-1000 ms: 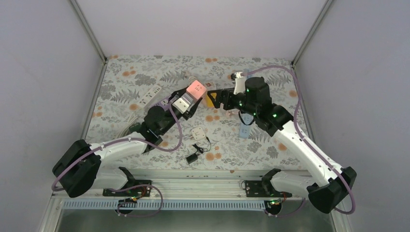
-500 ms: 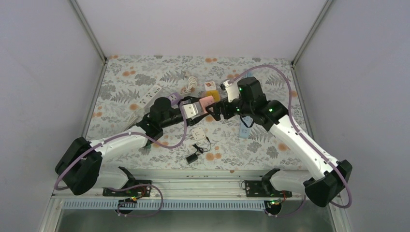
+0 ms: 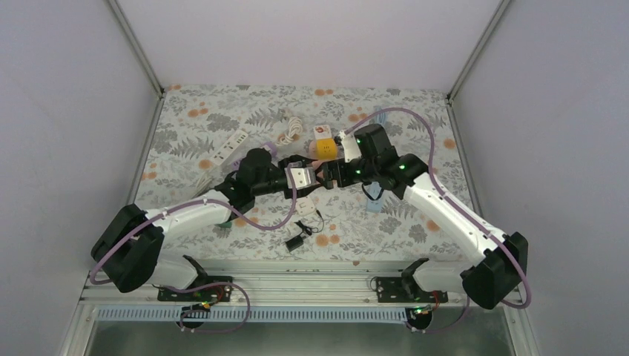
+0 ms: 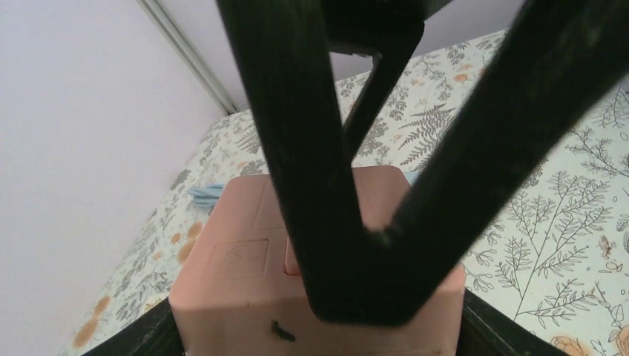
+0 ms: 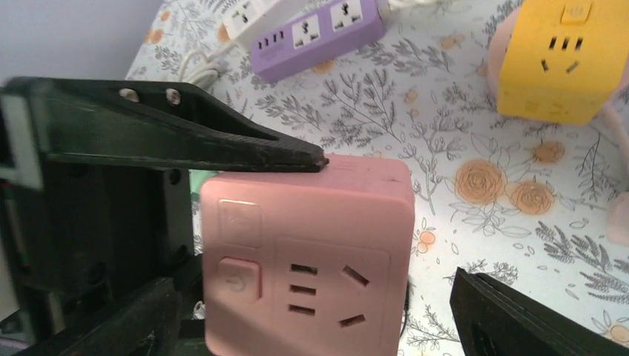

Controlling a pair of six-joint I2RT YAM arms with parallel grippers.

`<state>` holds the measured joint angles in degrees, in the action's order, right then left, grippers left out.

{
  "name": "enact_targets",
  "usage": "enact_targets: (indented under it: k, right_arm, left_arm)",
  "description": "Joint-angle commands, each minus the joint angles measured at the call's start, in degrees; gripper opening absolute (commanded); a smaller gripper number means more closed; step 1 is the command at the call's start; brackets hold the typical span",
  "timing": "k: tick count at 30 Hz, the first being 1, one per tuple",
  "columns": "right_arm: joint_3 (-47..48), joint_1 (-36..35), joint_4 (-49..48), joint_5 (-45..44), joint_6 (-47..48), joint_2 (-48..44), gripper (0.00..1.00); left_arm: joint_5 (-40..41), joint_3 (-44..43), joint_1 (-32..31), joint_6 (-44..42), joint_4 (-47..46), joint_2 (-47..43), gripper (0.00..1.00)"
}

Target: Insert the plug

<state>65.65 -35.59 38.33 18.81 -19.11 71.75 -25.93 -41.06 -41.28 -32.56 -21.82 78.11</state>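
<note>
A pink socket cube (image 5: 311, 252) hangs above the mat in the middle, with my left gripper (image 3: 303, 176) shut on it. In the right wrist view its slotted face and button point at the camera, and a left finger (image 5: 185, 133) lies along its top. My right gripper (image 5: 311, 326) is open. Its fingers (image 5: 512, 319) stand on either side of the cube, and a gap shows on the right side. The left wrist view shows the cube (image 4: 230, 252) from behind, with the right gripper's black fingers (image 4: 319, 185) crossing in front. A black plug (image 3: 295, 242) with its cord lies on the mat near the front.
A yellow socket cube (image 3: 324, 144) sits behind the grippers. A purple power strip (image 5: 319, 33) and a white power strip (image 3: 228, 147) lie at the left rear. A white adapter (image 3: 304, 204) rests by the plug, and a pale blue item (image 3: 376, 200) lies to the right.
My left arm has swung the pink cube down and to the right, toward the centre. My right gripper has come left and lower to meet it, and its fingers now flank the cube.
</note>
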Motion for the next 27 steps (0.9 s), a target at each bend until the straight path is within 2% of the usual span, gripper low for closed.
enact_targets:
  k: [1,9,12,18,21,22,24,25,26,27]
  right_arm:
    - [-1.42,-0.44,-1.41,-0.82,-2.58,1.86,0.93]
    - [-4.52,-0.44,-5.35,-2.25,-4.71,3.5,0.92]
    - [-5.18,-0.44,-7.24,-2.68,-6.58,4.74,0.82]
    - [-5.03,-0.44,-9.42,-2.35,-8.04,6.3,0.73]
    - [-5.29,-0.16,-10.14,-2.44,-7.78,5.92,0.56]
    - [-5.61,0.01,-10.91,-2.47,-7.78,5.55,0.51]
    - [-5.8,0.45,-11.3,-2.43,-7.21,5.1,0.44]
    - [-5.59,0.75,-11.1,-2.69,-6.91,4.99,0.42]
    - [-5.35,1.05,-10.81,-2.85,-6.45,4.84,0.4]
    - [-5.16,1.44,-10.52,-2.92,-6.01,4.6,0.4]
  left_arm:
    - [-0.51,-2.53,-0.29,-2.59,-1.09,0.22,0.58]
    - [0.51,-3.84,-1.17,-3.07,0.84,2.07,0.61]
    - [1.12,-4.5,-1.97,-3.49,2.43,2.88,0.62]
    - [0.71,-4.03,-2.45,-3.51,2.31,2.77,0.63]
    - [1.81,-3.75,-2.49,-2.64,1.38,2.33,0.66]
    - [2.54,-3.54,-2.47,-1.54,0.77,2.06,0.68]
    - [4.15,-2.9,-2.41,1.24,-0.88,0.81,0.79]
    - [4.85,-2.47,-2.4,2.59,-1.57,0.03,0.86]
    - [5.77,-1.92,-2.4,3.82,-2.61,-0.84,0.98]
    - [7.27,-1.1,-2.4,5.48,-3.82,-1.75,1.0]
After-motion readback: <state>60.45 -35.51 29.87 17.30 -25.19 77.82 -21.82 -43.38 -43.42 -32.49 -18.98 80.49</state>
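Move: The left hand holds the pink socket between its fingers. From the right hand, this socket lies about 2 cm ahead, 2 cm to the left and 3 cm below. The yellow socket stands roughly 9 cm ahead and 15 cm below the right hand, level sideways; the white socket lies some 7 cm back, 5 cm left and 19 cm below it. Right hand sinks about 5 cm, edging forward, and closes on the pink socket; left then opens to release. ##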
